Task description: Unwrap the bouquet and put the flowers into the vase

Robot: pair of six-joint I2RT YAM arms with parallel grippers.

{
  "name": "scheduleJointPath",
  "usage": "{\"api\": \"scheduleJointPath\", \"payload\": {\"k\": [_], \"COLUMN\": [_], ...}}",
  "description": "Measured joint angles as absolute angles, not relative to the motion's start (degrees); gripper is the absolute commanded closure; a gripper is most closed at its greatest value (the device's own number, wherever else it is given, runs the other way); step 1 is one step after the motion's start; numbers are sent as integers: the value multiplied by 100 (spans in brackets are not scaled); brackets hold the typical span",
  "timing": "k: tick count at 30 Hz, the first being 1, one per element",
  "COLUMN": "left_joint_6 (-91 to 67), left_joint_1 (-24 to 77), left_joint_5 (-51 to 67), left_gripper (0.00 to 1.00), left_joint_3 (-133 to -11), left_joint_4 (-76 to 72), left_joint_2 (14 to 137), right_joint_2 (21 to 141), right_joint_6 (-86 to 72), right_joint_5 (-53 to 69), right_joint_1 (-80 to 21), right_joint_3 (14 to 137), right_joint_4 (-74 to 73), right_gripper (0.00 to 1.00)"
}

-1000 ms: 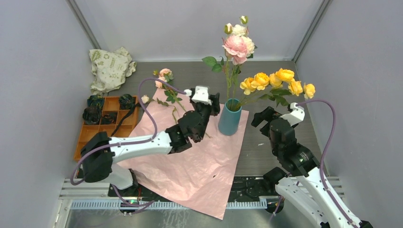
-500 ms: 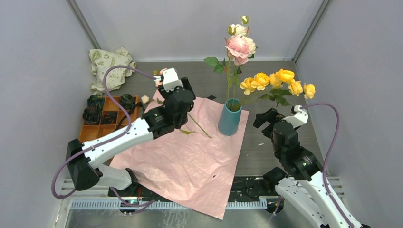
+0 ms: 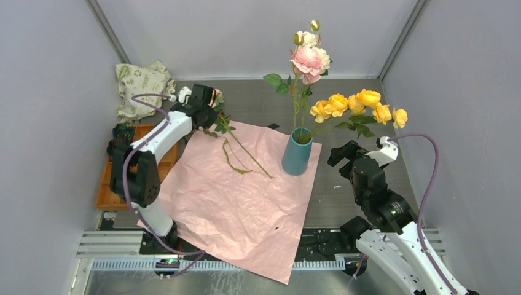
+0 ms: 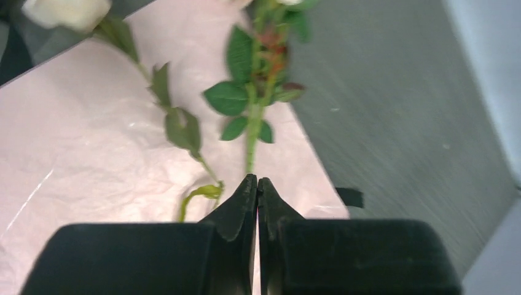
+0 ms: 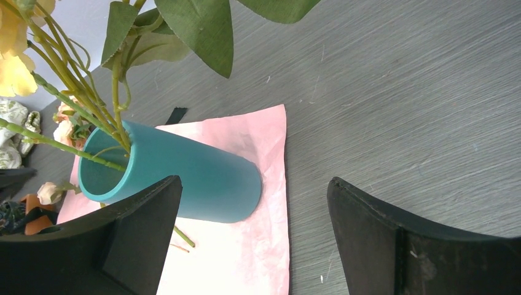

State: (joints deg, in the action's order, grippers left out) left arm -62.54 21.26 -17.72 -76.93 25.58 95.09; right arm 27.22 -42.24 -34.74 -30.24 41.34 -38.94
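The teal vase (image 3: 296, 157) stands on the flat pink wrapping paper (image 3: 246, 209) and holds a pink peony (image 3: 309, 59) and yellow roses (image 3: 359, 103). Two loose flower stems lie across the paper's far left corner, their peach and white heads (image 3: 214, 94) off the sheet. My left gripper (image 3: 207, 109) is shut right over the peach-headed stem (image 4: 251, 138). Its tips (image 4: 257, 182) meet over the middle of the stem, with nothing showing between them. My right gripper (image 3: 341, 150) stands wide open to the right of the vase (image 5: 184, 178), empty.
A beige printed cloth bag (image 3: 142, 86) lies at the back left. An orange compartment tray (image 3: 107, 184) sits along the left wall, partly behind my left arm. A small black strip (image 3: 273, 126) lies by the paper's far edge. Grey walls close in three sides.
My left arm swung away from the vase to the far left corner of the paper, and its jaws went from open to shut. The right arm stayed put.
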Motion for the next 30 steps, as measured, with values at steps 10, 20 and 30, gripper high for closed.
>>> {"api": "scheduleJointPath", "payload": {"k": [10, 20, 30], "left_joint_6": [-7767, -8184, -8208], "left_joint_1": [1977, 1712, 1343], "left_joint_5": [-1483, -1483, -1472], "left_gripper": [70, 49, 53], "left_joint_3": [-8562, -9056, -9675], "left_joint_4": [4375, 5201, 5437], "left_joint_2": [10812, 11338, 11987], "right_joint_2": [2742, 2742, 2790], "right_joint_6": [-4176, -4082, -4071], "right_joint_5": [-3509, -3531, -3531], "right_joint_1": [-3026, -3026, -3024], "right_joint_3": [4134, 4123, 4121], "right_joint_4": [-3894, -3863, -3839], "right_gripper": [7, 7, 7]}}
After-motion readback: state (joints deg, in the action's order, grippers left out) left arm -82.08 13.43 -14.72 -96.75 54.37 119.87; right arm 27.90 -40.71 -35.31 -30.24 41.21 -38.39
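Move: The white rose's stem, next to be grasped, lies on the paper roughly 15 cm below the left gripper, about 4 cm to its left and 1 cm back; the rose's head is some 10 cm to the left, level with the hand. The pink roses' heads lie about 11 cm ahead and 3 cm left, and their leafy stem about 3 cm ahead and 2 cm right. From the right gripper, the white rose's stem is around 20 cm ahead and 44 cm left. Bring the left gripper down about 12 cm towards the white rose's stem, fast at first, easing slightly back and then forward again while drifting some 5 cm left. Tip the fingers about 30 degrees further down, turn the hand counter-clockwise across the stem, and open the shut fingers to about half so they straddle the line of the stem. ##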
